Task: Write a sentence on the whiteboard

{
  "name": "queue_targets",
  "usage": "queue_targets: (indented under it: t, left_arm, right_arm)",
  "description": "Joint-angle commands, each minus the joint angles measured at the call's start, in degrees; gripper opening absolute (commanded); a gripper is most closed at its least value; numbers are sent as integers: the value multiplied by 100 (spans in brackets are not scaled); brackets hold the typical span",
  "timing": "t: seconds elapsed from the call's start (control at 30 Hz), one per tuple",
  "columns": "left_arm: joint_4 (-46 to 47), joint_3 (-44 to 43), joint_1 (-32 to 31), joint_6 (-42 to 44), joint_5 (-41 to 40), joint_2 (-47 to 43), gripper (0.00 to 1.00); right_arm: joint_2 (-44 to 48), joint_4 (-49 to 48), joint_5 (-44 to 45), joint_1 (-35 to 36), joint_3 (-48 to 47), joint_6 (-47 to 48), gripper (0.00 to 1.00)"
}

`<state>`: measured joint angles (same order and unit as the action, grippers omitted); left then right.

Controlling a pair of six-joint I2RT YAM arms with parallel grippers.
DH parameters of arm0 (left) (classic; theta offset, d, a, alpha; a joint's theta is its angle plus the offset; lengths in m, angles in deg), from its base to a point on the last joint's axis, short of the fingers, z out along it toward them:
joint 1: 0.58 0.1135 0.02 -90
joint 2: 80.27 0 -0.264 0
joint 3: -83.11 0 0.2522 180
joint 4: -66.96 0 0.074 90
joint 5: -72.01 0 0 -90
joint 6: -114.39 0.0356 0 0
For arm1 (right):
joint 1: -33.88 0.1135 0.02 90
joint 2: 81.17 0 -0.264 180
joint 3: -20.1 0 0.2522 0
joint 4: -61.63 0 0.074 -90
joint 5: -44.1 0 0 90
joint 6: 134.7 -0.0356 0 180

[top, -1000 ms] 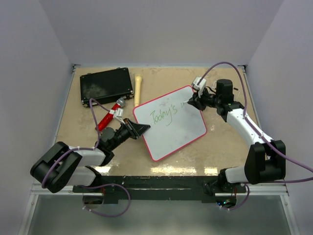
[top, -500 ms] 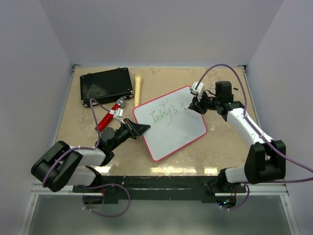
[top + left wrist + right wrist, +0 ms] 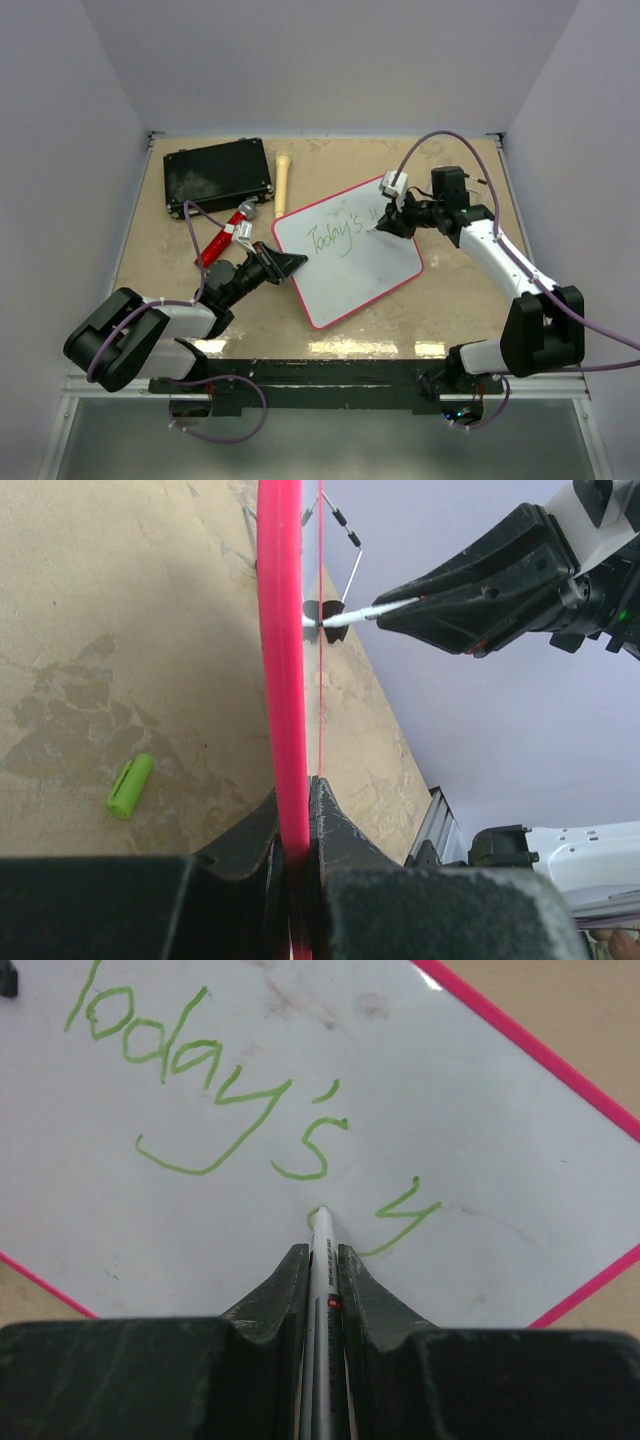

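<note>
The whiteboard (image 3: 350, 262), white with a red-pink rim, is held tilted above the table centre. The sentence (image 3: 335, 236) in green reads "Today's", with a new stroke to its right (image 3: 405, 1215). My left gripper (image 3: 286, 264) is shut on the board's left rim (image 3: 284, 680). My right gripper (image 3: 385, 222) is shut on a white marker (image 3: 322, 1260), whose tip touches the board just right of "Today's". The marker tip also shows in the left wrist view (image 3: 340, 617).
A black case (image 3: 218, 174) lies at the back left, a tan stick (image 3: 283, 182) beside it. A red-handled tool (image 3: 226, 237) lies left of the board. A green marker cap (image 3: 130, 785) lies on the table.
My right gripper has moved toward the front with the marker across the board's upper right, leaving new green strokes after "Today's". The left gripper and the board have not moved.
</note>
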<state>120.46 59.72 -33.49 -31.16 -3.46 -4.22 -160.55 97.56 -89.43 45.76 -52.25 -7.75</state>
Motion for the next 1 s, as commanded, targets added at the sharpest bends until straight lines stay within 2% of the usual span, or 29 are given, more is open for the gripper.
queue_targets:
  t: [0.0, 0.17, 0.97]
  left_arm:
    - [498, -153, -32, 422, 279, -2, 0]
    - [480, -145, -32, 440, 270, -3, 0]
    - [489, -153, -32, 440, 323, -3, 0]
  right_arm:
    - [308, -1083, 467, -106, -127, -803, 0]
    - [484, -1180, 398, -406, -74, -856, 0]
    - [-52, -1197, 459, -415, -135, -821, 0]
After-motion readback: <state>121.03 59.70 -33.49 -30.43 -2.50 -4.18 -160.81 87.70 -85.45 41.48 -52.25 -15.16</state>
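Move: The marker in my right hand has its tip at the end of the last letter's tail. The next spot, just beyond that y's upper right end, lies about 5 cm ahead of my right hand, neither left nor right, at its height. The y's fork is some 4 cm ahead and 2 cm left, the s 1 cm ahead and 6 cm left, the board's far right corner 11 cm ahead and 2 cm right. From my left hand the next spot is about 11 cm ahead, 18 cm right. I break off at the y's tail, lifting the marker off while swinging my right hand forward and to the right, about 5 cm across the whiteboard, then lower it some 2 cm, bringing the tip back onto the board beside the y's upper right end. My wrist turns about 10 degrees clockwise, fingers staying shut on the marker; my left hand keeps hold of the board's edge. ##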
